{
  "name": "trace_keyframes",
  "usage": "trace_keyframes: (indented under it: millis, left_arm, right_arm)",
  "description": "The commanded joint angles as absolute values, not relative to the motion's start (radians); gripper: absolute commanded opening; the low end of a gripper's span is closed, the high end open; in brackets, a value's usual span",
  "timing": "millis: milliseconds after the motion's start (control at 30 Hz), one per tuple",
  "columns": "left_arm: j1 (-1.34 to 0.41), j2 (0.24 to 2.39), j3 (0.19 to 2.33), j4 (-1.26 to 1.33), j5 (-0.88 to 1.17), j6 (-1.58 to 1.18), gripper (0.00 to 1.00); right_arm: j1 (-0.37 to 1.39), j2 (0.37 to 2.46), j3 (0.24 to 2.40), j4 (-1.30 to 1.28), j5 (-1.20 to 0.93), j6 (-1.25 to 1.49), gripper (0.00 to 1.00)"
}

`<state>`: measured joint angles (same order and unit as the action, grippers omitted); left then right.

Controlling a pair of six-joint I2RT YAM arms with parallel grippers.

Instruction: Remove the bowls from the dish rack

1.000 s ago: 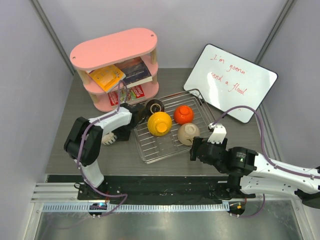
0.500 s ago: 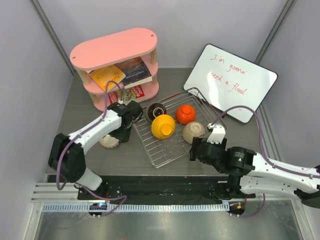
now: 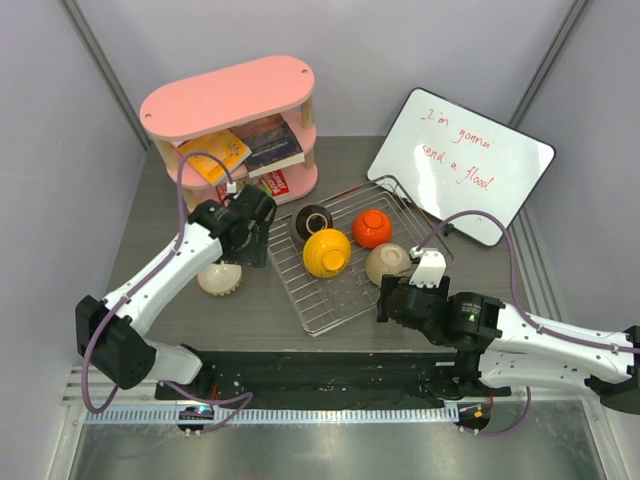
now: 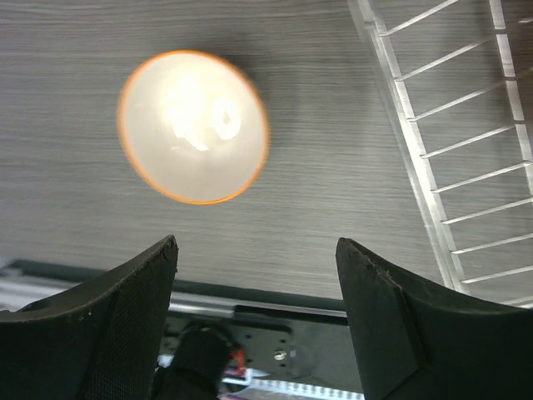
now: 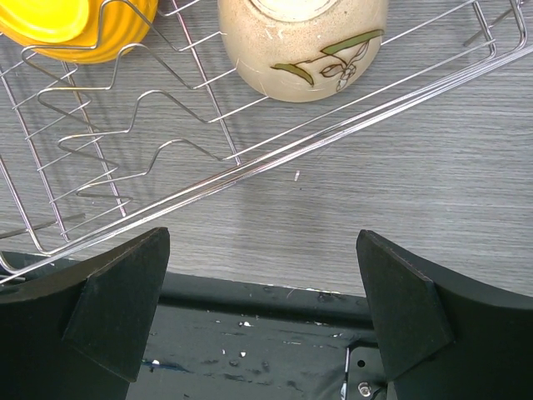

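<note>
The silver wire dish rack (image 3: 335,296) holds a dark bowl (image 3: 313,220), a yellow bowl (image 3: 326,252), an orange-red bowl (image 3: 370,228) and a cream bowl (image 3: 388,262). A pale ribbed bowl (image 3: 218,278) rests on the table left of the rack. My left gripper (image 3: 252,248) hangs open and empty between that bowl and the rack's left rim. In the left wrist view the bowl (image 4: 193,127) lies beyond the open gripper (image 4: 256,250), with the rack (image 4: 450,167) at the right. My right gripper (image 3: 385,300) is open and empty at the rack's near rim. In the right wrist view that gripper (image 5: 262,242) faces the cream bowl (image 5: 304,46) and the yellow bowl (image 5: 79,29).
A pink oval shelf (image 3: 230,100) with books stands at the back left. A whiteboard (image 3: 460,165) leans at the back right, close to the rack's far corner. The table's near edge and a black rail (image 5: 275,333) lie just below both grippers.
The left arm has stretched out and its gripper has drawn back from the pale bowl, which is still partly hidden. The rack and its bowls turned and shifted slightly right. The right gripper barely moved.
</note>
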<state>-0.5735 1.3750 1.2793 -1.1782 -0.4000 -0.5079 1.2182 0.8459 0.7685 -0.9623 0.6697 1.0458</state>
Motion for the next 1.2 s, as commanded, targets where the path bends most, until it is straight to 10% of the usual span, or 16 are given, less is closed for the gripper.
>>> trace_keyframes:
  millis: [0, 567, 833, 1033, 1167]
  left_arm:
    - [-0.571, 1.344, 1.233, -1.036, -0.207, -0.561, 0.77]
    - [-0.649, 1.502, 1.198, -0.903, -0.178, -0.629, 0.76]
    - [-0.66, 1.568, 1.221, -0.94, -0.279, -0.589, 0.47]
    - [-0.658, 1.644, 1.307, -0.992, -0.382, -0.534, 0.0]
    - [-0.655, 1.687, 1.354, -1.017, -0.432, -0.491, 0.0]
  right_arm:
    - [1.221, 0.825, 0.778, -0.936, 0.693, 1.055, 1.0]
    - [1.22, 0.816, 0.765, -0.942, 0.686, 1.062, 1.0]
    - [1.22, 0.785, 0.762, -0.96, 0.695, 1.063, 1.0]
    - [1.22, 0.766, 0.762, -0.98, 0.698, 1.068, 1.0]
    - [1.22, 0.75, 0.761, -1.0, 0.706, 1.075, 1.0]
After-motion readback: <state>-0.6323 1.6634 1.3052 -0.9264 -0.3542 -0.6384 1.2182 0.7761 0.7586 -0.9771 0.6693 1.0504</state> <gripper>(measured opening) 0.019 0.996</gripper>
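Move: The left gripper is open, with the dish rack's left rail about 8 cm to its right, 1 cm ahead and 7 cm below. The white bowl already unloaded stands roughly level with this hand, 7 cm to its left and 13 cm down. In the rack, the yellow bowl sits some 20 cm right and 3 cm ahead, the black bowl about 16 cm right and 9 cm ahead. From the idle right hand, the rail is around 31 cm left and 11 cm ahead. Bring the left gripper right about 8 cm and down some 7 cm, away from the white bowl, rolling the wrist slightly so that it comes over the rack's left rail. Shut the fingers on the rail, pinching it between the pads, and as they close draw it forward about 4 cm. ##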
